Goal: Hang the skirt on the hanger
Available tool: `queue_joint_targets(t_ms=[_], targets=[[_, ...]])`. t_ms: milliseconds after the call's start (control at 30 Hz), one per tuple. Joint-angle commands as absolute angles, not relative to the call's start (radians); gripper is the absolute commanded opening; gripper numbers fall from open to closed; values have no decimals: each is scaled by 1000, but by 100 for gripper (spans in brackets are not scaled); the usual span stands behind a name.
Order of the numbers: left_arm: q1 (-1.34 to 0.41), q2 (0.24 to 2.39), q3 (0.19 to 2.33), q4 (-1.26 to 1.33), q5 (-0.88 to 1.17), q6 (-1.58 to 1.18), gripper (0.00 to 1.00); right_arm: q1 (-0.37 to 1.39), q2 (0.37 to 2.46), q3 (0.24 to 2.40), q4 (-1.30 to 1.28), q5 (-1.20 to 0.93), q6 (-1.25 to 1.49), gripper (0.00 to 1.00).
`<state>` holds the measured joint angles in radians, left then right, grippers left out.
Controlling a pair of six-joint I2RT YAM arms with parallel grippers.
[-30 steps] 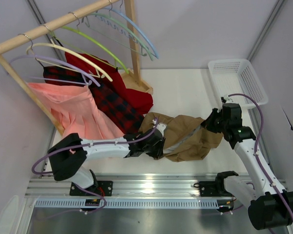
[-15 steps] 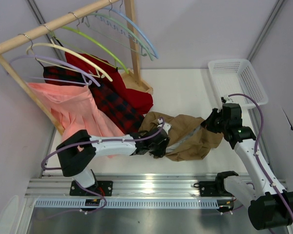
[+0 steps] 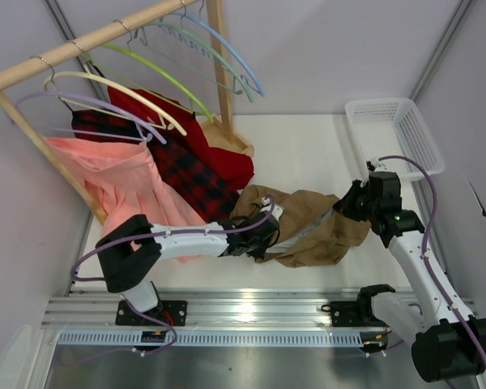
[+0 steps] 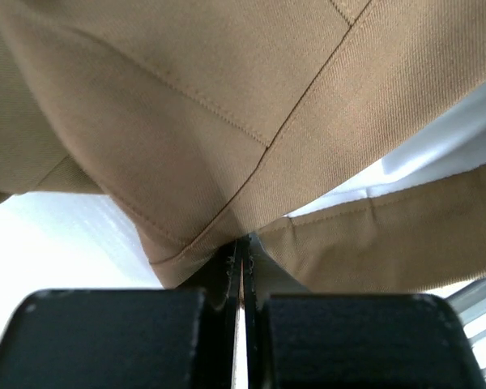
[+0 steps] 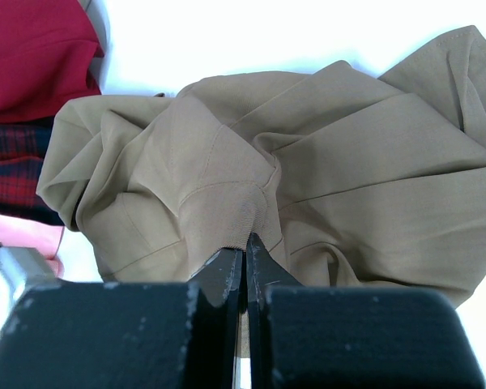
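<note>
The tan-brown skirt lies crumpled on the white table between my two arms. My left gripper is at the skirt's left near edge. In the left wrist view its jaws are shut, pinching a seamed fold of the skirt. My right gripper is at the skirt's right side, and the right wrist view shows it shut on a ribbed band of the skirt. The pale sage-green hanger hangs empty on the rack at the back left, far from both grippers.
A wooden rack at the back left carries several other hangers, a red garment, a plaid skirt and a pink skirt. A white basket stands at the back right. A metal rail runs along the near edge.
My left gripper moved down a little at the skirt's near edge and closed on the fabric. The right arm and its grip have not moved.
</note>
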<state>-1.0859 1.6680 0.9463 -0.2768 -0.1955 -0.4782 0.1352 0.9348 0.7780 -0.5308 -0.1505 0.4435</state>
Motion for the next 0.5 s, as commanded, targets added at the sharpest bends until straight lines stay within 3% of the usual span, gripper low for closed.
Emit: queue_joint_targets(t_ms=[0, 467], targets=[[-1083, 1553, 986, -299, -218, -466, 0, 130, 933, 778, -512, -140, 439, 0], [-1000, 1283, 905, -204, -48, -385, 0, 130, 917, 739, -531, -120, 445, 0]])
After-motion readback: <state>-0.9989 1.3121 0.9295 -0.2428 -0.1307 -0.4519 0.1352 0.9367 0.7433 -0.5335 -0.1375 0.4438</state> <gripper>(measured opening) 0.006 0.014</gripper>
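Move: At the left hand's shut fingertips lies the left waist end of the brown skirt, level with them and pressed near the table. The skirt's middle is about 12 cm to that hand's right and 8 cm farther out; the plaid cloth's near end is roughly 11 cm left and 13 cm ahead. From the right hand, which still pinches the skirt's other waist end, the left waist end lies about 22 cm left, 8 cm back and 13 cm below. Rising almost straight up by about 13 cm, the left hand comes off the skirt's left waist end with its fingers kept shut and empty, drifting only slightly forward late on. Its wrist tilts some 20 degrees, so the fingers point less steeply down and more to its right. The right hand keeps its pinch and sinks about 1.5 cm. ##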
